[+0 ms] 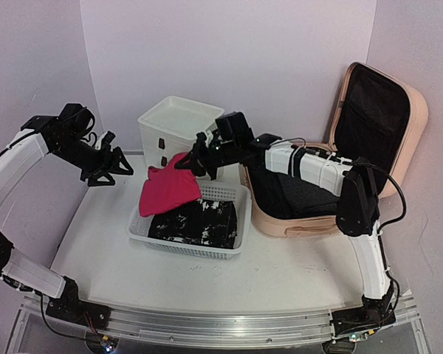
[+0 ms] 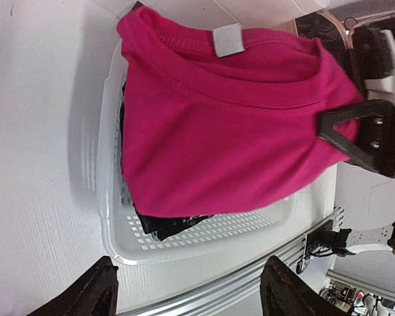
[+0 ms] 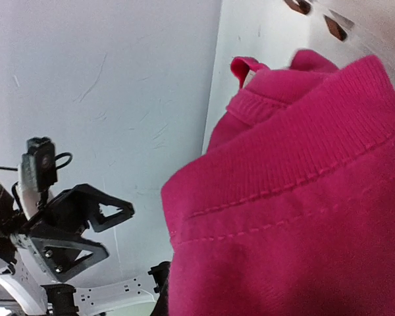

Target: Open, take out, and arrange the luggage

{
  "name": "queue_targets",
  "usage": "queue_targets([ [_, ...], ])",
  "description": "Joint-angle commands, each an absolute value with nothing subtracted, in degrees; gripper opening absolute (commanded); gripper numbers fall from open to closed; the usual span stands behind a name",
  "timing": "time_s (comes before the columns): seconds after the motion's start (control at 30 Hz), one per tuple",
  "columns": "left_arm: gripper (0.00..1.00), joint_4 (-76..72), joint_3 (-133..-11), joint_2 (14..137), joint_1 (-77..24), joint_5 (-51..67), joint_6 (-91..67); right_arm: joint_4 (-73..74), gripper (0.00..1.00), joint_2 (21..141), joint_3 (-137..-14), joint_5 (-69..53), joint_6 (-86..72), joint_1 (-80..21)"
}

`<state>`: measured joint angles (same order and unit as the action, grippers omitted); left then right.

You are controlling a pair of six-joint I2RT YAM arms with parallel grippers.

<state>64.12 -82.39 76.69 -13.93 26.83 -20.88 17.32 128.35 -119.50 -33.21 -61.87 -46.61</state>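
The peach-pink luggage (image 1: 292, 221) lies open at the right, its black-lined lid (image 1: 380, 122) leaning against the wall. My right gripper (image 1: 188, 164) is shut on a pink shirt (image 1: 170, 190), which hangs over the white mesh basket (image 1: 232, 193). In the left wrist view the pink shirt (image 2: 230, 125) covers most of the basket (image 2: 184, 247), with the right gripper's fingers (image 2: 355, 131) pinching its edge. My left gripper (image 1: 118, 164) stands open to the left of the shirt, holding nothing. The right half of the right wrist view is filled by the pink shirt (image 3: 303, 197), which hides the right gripper's own fingers.
A black patterned garment (image 1: 196, 221) lies folded in the basket under the shirt. A white plastic drawer box (image 1: 179, 125) stands behind the basket against the back wall. Dark clothing (image 1: 295, 193) fills the luggage base. Walls close in on three sides.
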Motion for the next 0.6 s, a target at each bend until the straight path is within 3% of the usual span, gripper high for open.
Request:
queue_targets([
  [0.0,0.75,64.4,-84.5,76.1,-13.8,27.6,-20.4,1.1,0.00,122.1,-102.3,-34.7,-70.4,-44.2],
  [0.1,0.75,64.5,-84.1,77.1,-13.8,28.3,-20.4,-0.9,0.00,120.7,-91.8,-34.3,-76.1,-41.5],
  [0.27,0.75,64.5,-84.8,78.9,-13.7,29.0,-20.5,-1.7,0.00,121.2,-84.9,-33.9,-76.5,-39.0],
  [0.57,0.75,64.4,-84.9,82.4,-13.9,33.8,-19.7,14.3,0.00,119.7,-90.7,-28.5,-66.0,-39.1],
])
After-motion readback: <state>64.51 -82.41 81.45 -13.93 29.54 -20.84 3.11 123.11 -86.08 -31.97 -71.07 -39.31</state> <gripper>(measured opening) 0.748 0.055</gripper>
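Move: The right hand holds the red shirt some 18 cm above the white basket, whose middle lies about 5 cm back and 2 cm to its right, with the folded black clothes inside at the same place. The white drawers stand roughly 17 cm ahead and 2 cm right, about 8 cm lower; the open suitcase is some 38 cm right, 7 cm ahead. From the left hand the basket lies about 21 cm right, level ahead, 20 cm below. Still pinching the red shirt, the right hand lowers about 15 cm and shifts 10 cm right into the basket. ##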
